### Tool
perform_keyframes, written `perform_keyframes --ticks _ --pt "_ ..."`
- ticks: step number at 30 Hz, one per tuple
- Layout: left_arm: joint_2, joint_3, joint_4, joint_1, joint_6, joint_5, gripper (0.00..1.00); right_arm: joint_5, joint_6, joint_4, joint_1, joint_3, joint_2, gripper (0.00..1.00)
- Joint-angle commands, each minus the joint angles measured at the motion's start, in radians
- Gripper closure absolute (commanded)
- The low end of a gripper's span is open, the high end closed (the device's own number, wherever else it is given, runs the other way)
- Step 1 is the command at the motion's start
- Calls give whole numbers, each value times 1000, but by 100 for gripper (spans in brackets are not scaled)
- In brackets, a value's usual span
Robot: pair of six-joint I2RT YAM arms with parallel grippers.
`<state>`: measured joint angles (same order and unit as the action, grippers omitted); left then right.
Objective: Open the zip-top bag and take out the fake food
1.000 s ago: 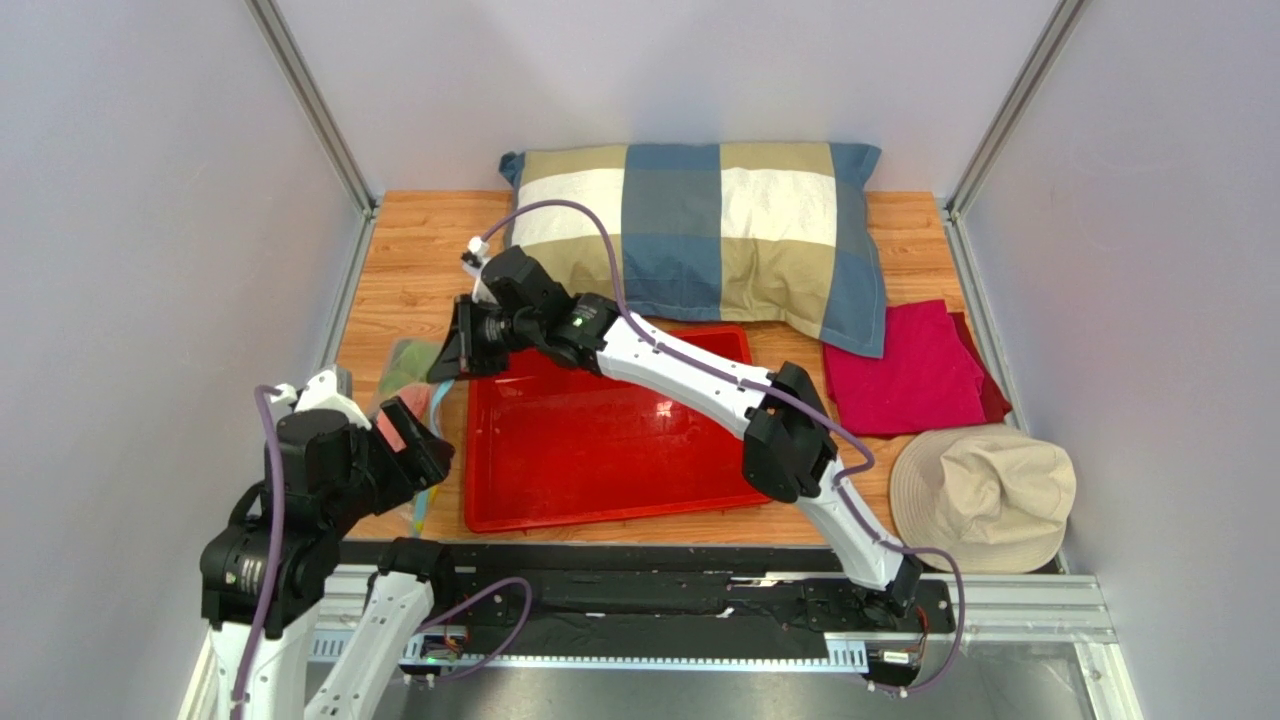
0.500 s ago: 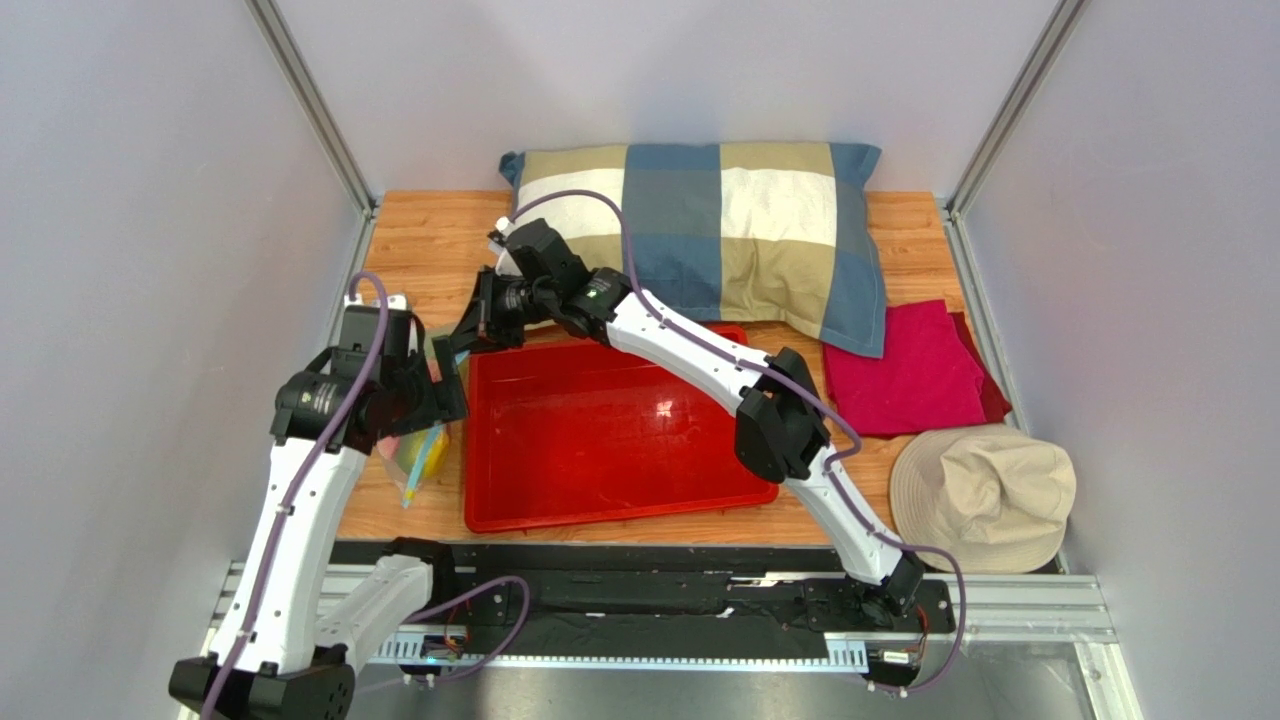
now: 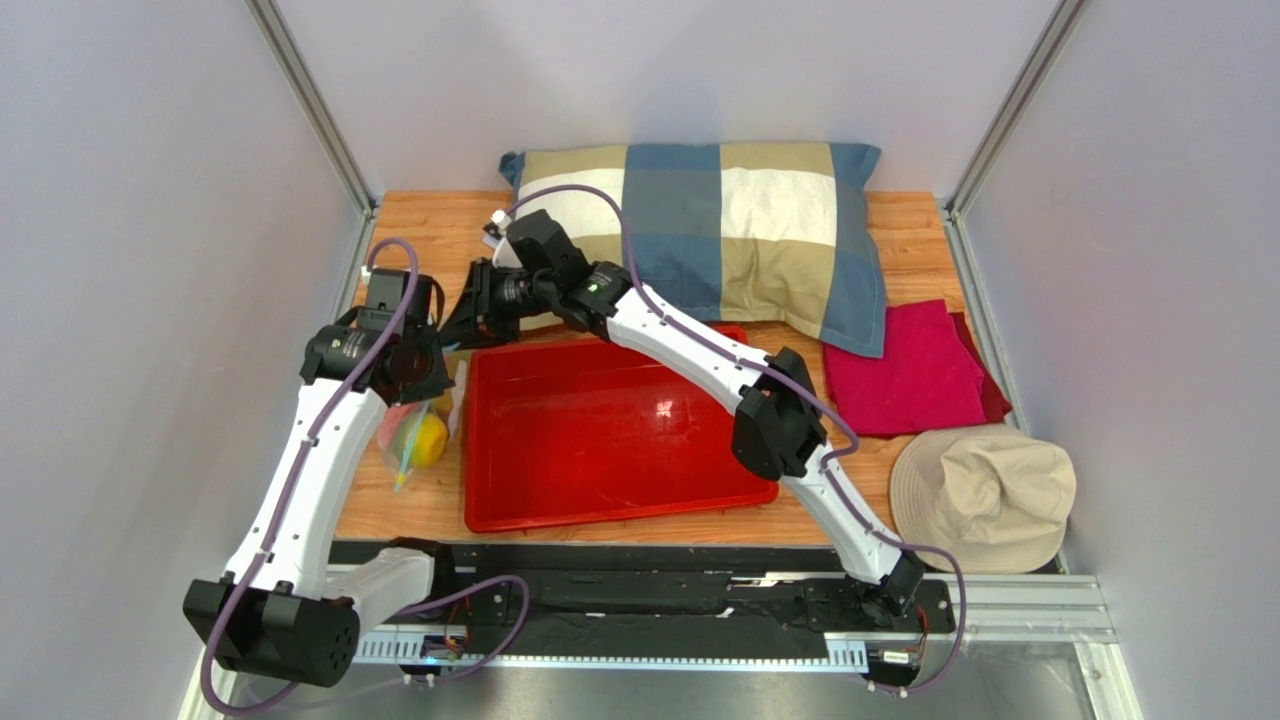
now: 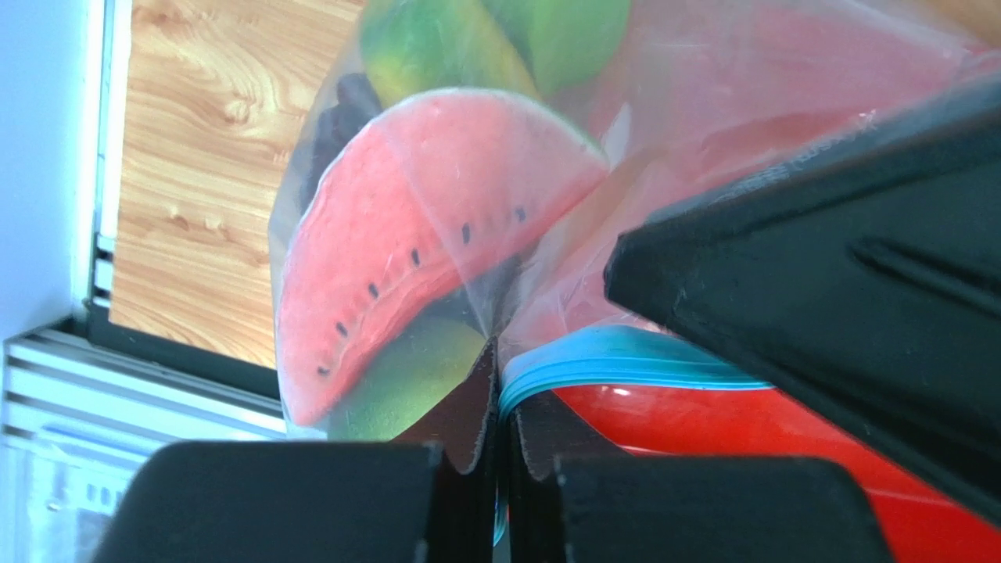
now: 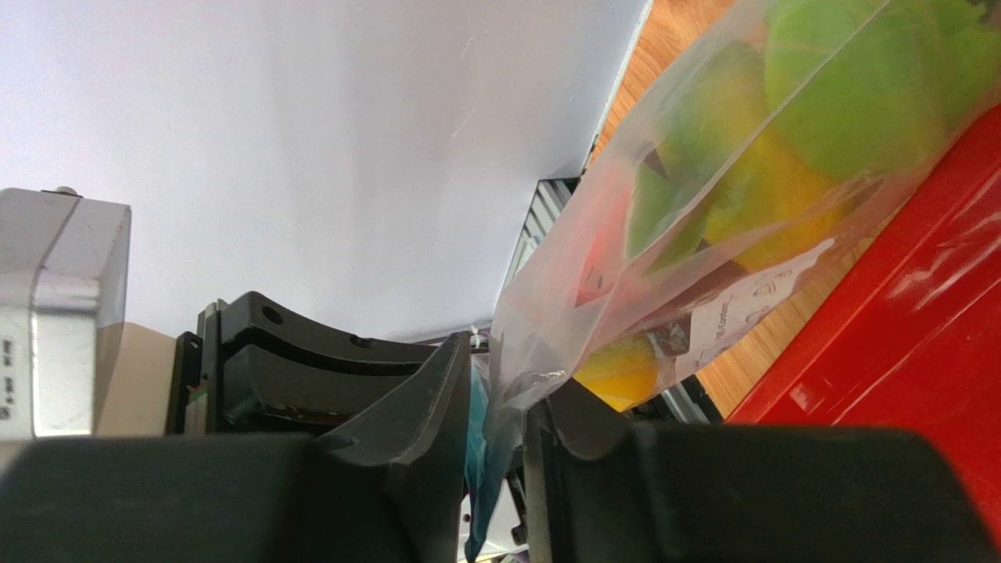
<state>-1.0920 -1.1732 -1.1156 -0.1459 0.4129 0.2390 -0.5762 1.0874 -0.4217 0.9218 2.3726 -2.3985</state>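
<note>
The zip-top bag (image 3: 409, 446) hangs clear and crinkly beside the red tray's left edge, with fake food inside. In the left wrist view I see a watermelon slice (image 4: 388, 246) and green fruit (image 4: 552, 29) through the film. My left gripper (image 4: 503, 393) (image 3: 433, 360) is shut on the blue zip strip (image 4: 635, 358). My right gripper (image 5: 499, 411) (image 3: 458, 323) stands just behind it. Its jaws are slightly parted, and the bag's top edge (image 5: 552, 352) hangs between them. Green fruit (image 5: 870, 106) and yellow fruit (image 5: 623, 370) show through the bag.
A red tray (image 3: 601, 495) lies mid-table, right of the bag. Behind it is a checked pillow (image 3: 706, 225). A red cloth (image 3: 909, 368) and a beige hat (image 3: 984, 495) lie at the right. The left wall rail runs close to the bag.
My left arm swung down from the near edge to the bag and closed on the zip strip. The right gripper's jaws parted a little. The bag still hangs beside the tray.
</note>
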Motion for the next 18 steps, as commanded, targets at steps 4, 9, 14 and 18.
perform_keyframes --ticks 4,9,14,18 --pt "26 -144 -117 6 246 46 100 -83 -52 -34 -57 39 30 45" --pt "11 -224 -309 28 515 124 100 -28 -328 -137 -87 -119 165 22" --pt "29 -238 -372 61 731 145 100 4 -506 -126 -78 -311 298 18" --pt "38 -229 -421 85 909 129 100 30 -629 -30 -52 -508 436 16"
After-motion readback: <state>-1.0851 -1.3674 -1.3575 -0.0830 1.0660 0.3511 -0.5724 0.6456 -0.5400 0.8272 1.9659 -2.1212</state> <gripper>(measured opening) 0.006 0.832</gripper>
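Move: The left hand already grips the bag's blue zip edge; the watermelon slice inside lies about 11 cm below it, some 5 cm to its left and 3 cm back. The lemon-like fruit sits roughly 6 cm back and 1 cm left, 12 cm down, and the red tray's middle 22 cm right, 3 cm back and 14 cm below. For the right hand, still at the zip edge, the watermelon is about 9 cm back, 8 cm left, 16 cm down. Straight up first, about 5 cm, goes the left hand, still pinching the zip edge, easing slightly back and then left while swinging nearly 40 degrees counter-clockwise. The right fingers open wide and let go of the edge; after a small forward shift that hand pulls some 10 cm right and 4 cm down, away from the bag over the tray's far left corner, tipping its fingers more downward. ##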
